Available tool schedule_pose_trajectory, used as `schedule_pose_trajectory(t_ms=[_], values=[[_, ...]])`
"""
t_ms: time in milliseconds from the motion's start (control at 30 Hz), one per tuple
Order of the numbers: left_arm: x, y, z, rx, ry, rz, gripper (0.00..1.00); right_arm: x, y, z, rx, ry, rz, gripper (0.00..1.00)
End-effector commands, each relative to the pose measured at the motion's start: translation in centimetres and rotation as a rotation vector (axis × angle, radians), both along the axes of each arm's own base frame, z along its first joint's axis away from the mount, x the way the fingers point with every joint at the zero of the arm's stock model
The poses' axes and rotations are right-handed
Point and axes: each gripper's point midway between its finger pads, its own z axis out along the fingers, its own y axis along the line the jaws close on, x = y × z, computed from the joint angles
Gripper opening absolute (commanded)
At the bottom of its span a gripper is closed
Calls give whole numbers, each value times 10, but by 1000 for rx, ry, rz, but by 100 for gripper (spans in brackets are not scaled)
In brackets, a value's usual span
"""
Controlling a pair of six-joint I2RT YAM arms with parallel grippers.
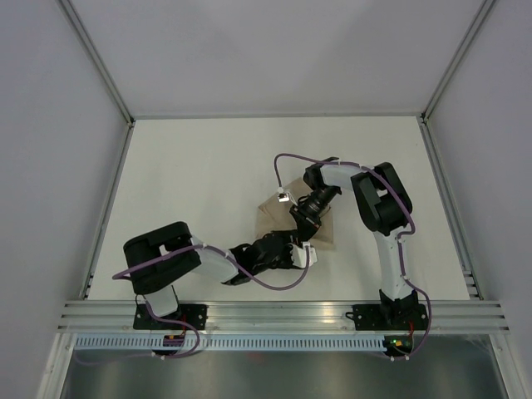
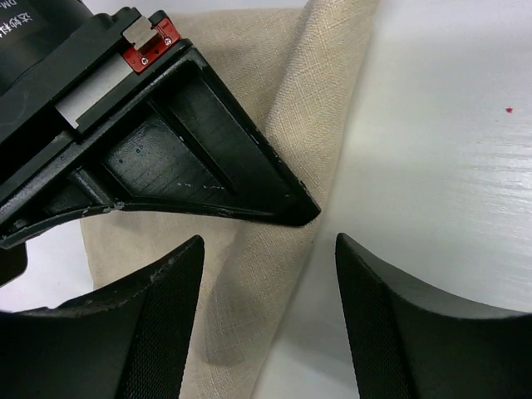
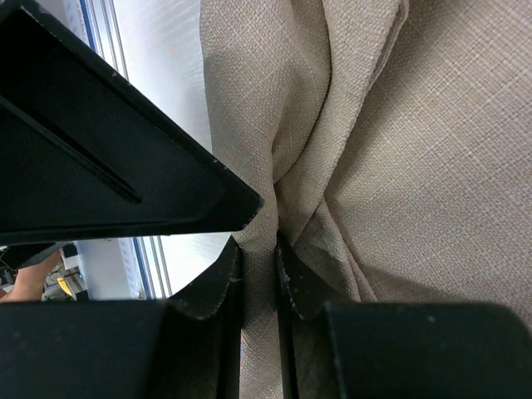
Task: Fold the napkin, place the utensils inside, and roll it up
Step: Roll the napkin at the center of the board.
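The beige napkin (image 1: 268, 214) lies bunched at the table's middle, mostly covered by both grippers, which meet over it. My right gripper (image 3: 258, 268) is shut on a raised fold of the napkin (image 3: 416, 125), with the cloth pinched between its pads. My left gripper (image 2: 268, 243) is open, and its two fingers straddle the napkin's (image 2: 249, 283) folded edge without closing on it. A right finger (image 2: 208, 150) crosses just ahead of the left jaws. The utensils are hidden in every view.
An aluminium rail (image 1: 283, 316) runs along the near edge, by the arm bases. White walls and metal posts (image 1: 108, 208) bound the white table (image 1: 199, 174). A tiny red speck (image 2: 508, 109) marks the tabletop to the right of the napkin.
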Motion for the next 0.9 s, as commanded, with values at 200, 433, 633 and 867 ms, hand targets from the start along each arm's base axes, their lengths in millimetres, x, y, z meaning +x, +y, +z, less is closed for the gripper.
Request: schedule_pose_trajectory(t_ms=[200,433,633,867], values=[[-1,1,-29,102,106,-50,54,12,-32,-54,-128,-93,111,1],[-10,1,-46,155,205,-79,17,14,-33,-55,-127,-85,105,1],[-24,0,-60,198,348,-125,2,24,-30,-39,-109,-151,59,38],[-28,-5,-58,136,510,-148,2,59,-28,15,-48,-317,-72,63]])
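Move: The napkin's rolled near edge already lies between the left hand's open fingertips, its middle about 1 cm ahead, 1 cm right and 2 cm below. The right fingertips hold the same roll, about 4 cm right of the left hand and 1 cm ahead. The napkin's near right corner lies some 7 cm right of the right hand and 3 cm back. The far edge is about 15 cm ahead of the right hand and 3 cm left. The rolled edge passes from the right hand's grip to the left's. The left hand sinks about 1 cm as its fingers close and pinch the roll, then keeps easing to the right, about 3 cm in all, its wrist tipping some 15 degrees. The right hand keeps its pinch, creeping right, then opens and pulls about 2 cm right, 1.5 cm up and a little forward. ##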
